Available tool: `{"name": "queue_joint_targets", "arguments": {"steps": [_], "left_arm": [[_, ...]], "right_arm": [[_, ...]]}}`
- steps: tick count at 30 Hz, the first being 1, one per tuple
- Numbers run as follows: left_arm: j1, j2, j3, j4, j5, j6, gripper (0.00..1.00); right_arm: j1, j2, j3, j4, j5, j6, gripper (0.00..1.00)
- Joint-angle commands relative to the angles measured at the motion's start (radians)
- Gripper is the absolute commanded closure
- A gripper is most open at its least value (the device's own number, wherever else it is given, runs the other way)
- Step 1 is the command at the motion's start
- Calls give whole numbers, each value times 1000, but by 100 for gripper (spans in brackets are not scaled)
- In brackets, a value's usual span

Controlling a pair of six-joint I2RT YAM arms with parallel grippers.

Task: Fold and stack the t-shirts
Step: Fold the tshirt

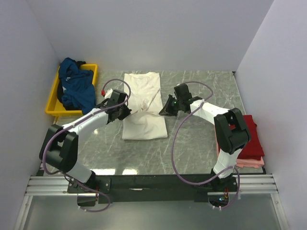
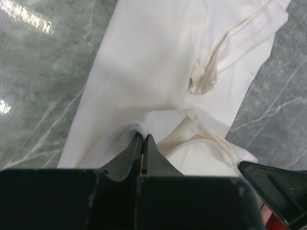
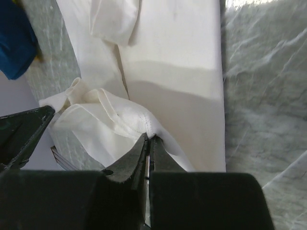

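The cream-white t-shirt (image 1: 144, 103) lies lengthwise in the middle of the marble table, its near half bunched and lifted between the two arms. My left gripper (image 1: 125, 111) is shut on a fold at the shirt's left edge (image 2: 144, 129). My right gripper (image 1: 166, 111) is shut on a stitched hem at its right edge (image 3: 152, 128). In the left wrist view the cream cloth (image 2: 158, 62) spreads away from the pinched jaws. The dark teal-blue t-shirt (image 1: 76, 88) is heaped in the yellow tray. A folded red t-shirt (image 1: 250, 136) rests on a pale pink one (image 1: 250, 163) at the right.
The yellow tray (image 1: 92, 69) stands at the back left against the wall. White walls close in the table on the left, back and right. The red and pink stack sits at the table's right edge beside the right arm's base (image 1: 230, 129).
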Motion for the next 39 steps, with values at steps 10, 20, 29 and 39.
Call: {"name": "queue_joint_targets", "arguments": {"steps": [10, 20, 29, 39], "left_arm": [[76, 134, 146, 25, 33, 25, 100], [127, 205, 149, 72, 84, 62, 100], [145, 223, 155, 114, 112, 85, 90], [154, 150, 198, 91, 93, 148, 38]], "right_arm": [[-60, 114, 140, 32, -68, -18, 100], [-112, 168, 159, 39, -88, -15, 100], [-124, 220, 217, 12, -109, -41, 100], [-138, 202, 283, -62, -95, -82, 58]]}}
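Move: Both closed grippers hold the t-shirt's hem about 4 cm above its flat part. From the left hand, the line to lay the hem on is roughly 5 cm ahead, 2 cm left and 4 cm down; from the right hand, 5 cm ahead, 2 cm right and 4 cm down. From the left hand, the folded sleeve is about 10 cm ahead and 10 cm right, the collar end 21 cm ahead and 6 cm right, the yellow basket 11 cm ahead and 29 cm left. Carry the held hem forward about 5 cm with both grippers, easing them apart some 2 cm each, left hand to the left and right hand to the right, while sinking 3 to 4 cm to lay the hem across the upper shirt. Then open the left fingers, the right just after, let go, and lift both a little while edging on forward. ##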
